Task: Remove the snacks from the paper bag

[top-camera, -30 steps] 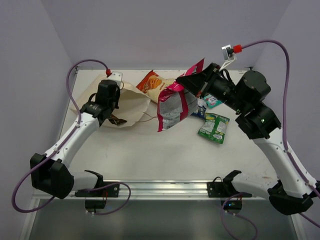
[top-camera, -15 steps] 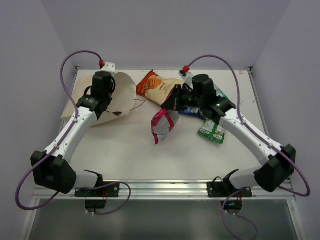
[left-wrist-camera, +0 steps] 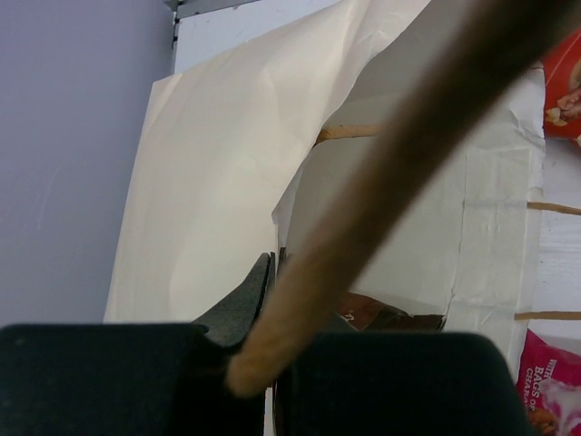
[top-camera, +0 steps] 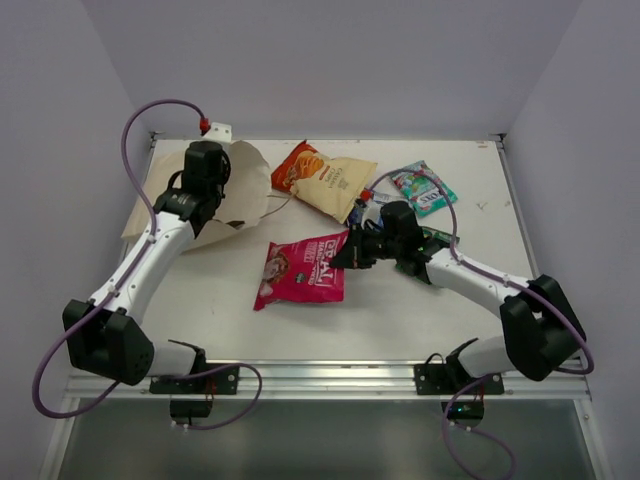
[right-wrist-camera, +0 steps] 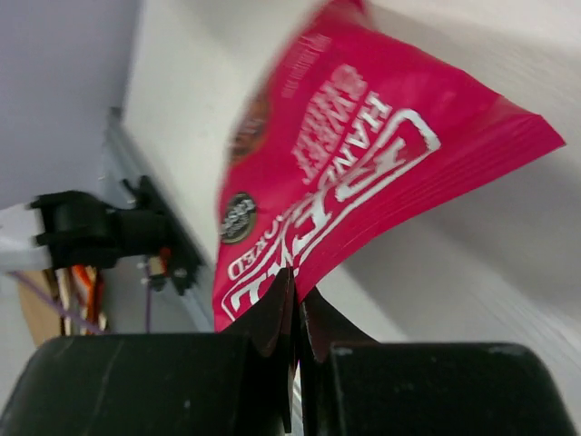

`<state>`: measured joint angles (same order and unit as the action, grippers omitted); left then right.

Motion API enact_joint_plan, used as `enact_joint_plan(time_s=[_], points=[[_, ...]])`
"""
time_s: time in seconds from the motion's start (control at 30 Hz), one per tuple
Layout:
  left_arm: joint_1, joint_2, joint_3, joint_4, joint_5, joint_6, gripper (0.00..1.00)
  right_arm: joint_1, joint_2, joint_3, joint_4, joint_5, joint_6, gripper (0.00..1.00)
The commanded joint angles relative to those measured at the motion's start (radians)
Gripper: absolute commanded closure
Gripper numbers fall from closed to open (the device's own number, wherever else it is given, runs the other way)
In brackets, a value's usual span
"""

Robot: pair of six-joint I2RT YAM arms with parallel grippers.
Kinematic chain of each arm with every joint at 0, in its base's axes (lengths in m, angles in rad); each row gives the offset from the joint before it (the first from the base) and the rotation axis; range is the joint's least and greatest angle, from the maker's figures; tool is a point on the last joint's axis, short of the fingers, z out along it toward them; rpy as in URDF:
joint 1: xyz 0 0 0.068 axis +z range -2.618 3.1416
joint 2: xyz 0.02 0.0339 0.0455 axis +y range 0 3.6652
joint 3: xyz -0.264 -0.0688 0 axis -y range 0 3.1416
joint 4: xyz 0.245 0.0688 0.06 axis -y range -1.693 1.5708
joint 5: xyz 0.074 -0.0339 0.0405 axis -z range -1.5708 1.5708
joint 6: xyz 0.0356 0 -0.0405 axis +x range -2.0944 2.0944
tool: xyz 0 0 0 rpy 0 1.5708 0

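The cream paper bag (top-camera: 247, 185) lies on its side at the back left. My left gripper (top-camera: 218, 180) is shut on its rim (left-wrist-camera: 275, 263). A blurred twisted handle (left-wrist-camera: 390, 154) crosses the left wrist view. A brown pack (left-wrist-camera: 381, 313) shows inside the bag's mouth. The large pink snack bag (top-camera: 300, 272) is held above the table in the middle, and my right gripper (top-camera: 350, 252) is shut on its right edge (right-wrist-camera: 295, 300). An orange-and-cream chip bag (top-camera: 325, 178) and a teal-pink pack (top-camera: 422, 188) lie at the back. The green pack (top-camera: 436, 236) is partly hidden under the right arm.
The right arm stretches low across the right half of the table (top-camera: 480, 230). The metal rail (top-camera: 330, 375) with both arm bases runs along the near edge. Purple walls close in the left, back and right sides.
The right arm has swung down and toward the near side, bringing the pink bag from high in the air to lower above the table. The left gripper shifted back early on, then stayed still.
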<state>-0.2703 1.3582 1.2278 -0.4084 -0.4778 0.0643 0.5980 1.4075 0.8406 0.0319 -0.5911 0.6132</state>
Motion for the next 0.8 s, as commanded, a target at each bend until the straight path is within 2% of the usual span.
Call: enact_joint_plan(time_s=[0.0,0.03,0.1,0.13,0.2,0.23,0.33,0.43,0.53,0.7,0.73,0.77], points=[[0.008,-0.07,-0.025,0.028,0.063,-0.001,1.0,-0.041,-0.065,-0.139,0.044,0.13,0.02,1.0],[0.008,-0.085,-0.037,0.019,0.079,-0.001,1.0,-0.046,-0.077,-0.161,-0.01,0.205,0.025,0.99],[0.009,-0.097,-0.045,0.01,0.116,-0.001,1.0,-0.049,-0.111,-0.169,-0.11,0.302,0.034,0.9],[0.008,-0.106,-0.047,-0.003,0.129,0.002,1.0,-0.049,-0.125,-0.158,-0.221,0.363,0.027,0.76],[0.008,-0.114,-0.047,-0.02,0.172,0.014,1.0,-0.049,-0.162,-0.1,-0.326,0.43,0.022,0.63],[0.008,-0.125,-0.047,-0.036,0.186,0.015,1.0,-0.046,-0.21,-0.074,-0.407,0.504,-0.004,0.51],[0.008,-0.158,-0.056,-0.052,0.225,0.025,1.0,-0.014,-0.321,0.021,-0.434,0.568,-0.094,0.4],[0.008,-0.2,-0.079,-0.056,0.255,0.045,1.0,0.026,-0.346,0.11,-0.342,0.524,-0.173,0.37],[0.008,-0.238,-0.102,-0.058,0.286,0.06,1.0,0.066,-0.296,0.172,-0.108,0.4,-0.254,0.36],[0.008,-0.281,-0.142,-0.063,0.344,0.075,1.0,0.157,-0.075,0.268,0.11,0.23,-0.412,0.36],[0.006,-0.291,-0.154,-0.064,0.352,0.077,1.0,0.166,-0.041,0.284,0.17,0.2,-0.417,0.27],[0.006,-0.295,-0.16,-0.064,0.369,0.081,1.0,0.18,-0.006,0.319,0.192,0.174,-0.418,0.24]])
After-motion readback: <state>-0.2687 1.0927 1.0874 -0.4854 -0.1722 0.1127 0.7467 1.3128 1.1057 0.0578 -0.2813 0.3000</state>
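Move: The pink packet hangs from the right hand by its right edge. Its table spot centres about 6 cm left, 3 cm back and 13 cm below that hand. From the same hand, the cream-and-orange packet lies some 21 cm ahead and 4 cm left, and the blue packet about 14 cm ahead and 9 cm right. The left hand, pinching the paper bag's rim, has that spot roughly 18 cm back, 23 cm right and 22 cm below. Still gripping the pink packet's right edge, the right hand sinks about 8 cm while drawing right, and opens wide to let go near the table. It then climbs some 23 cm, swings back left about 12 cm and a little forward, rolling, until the open jaws face the paper bag's mouth. The left hand keeps its pinch on the rim, pulling back about 6 cm and slightly right with a small clockwise turn. ##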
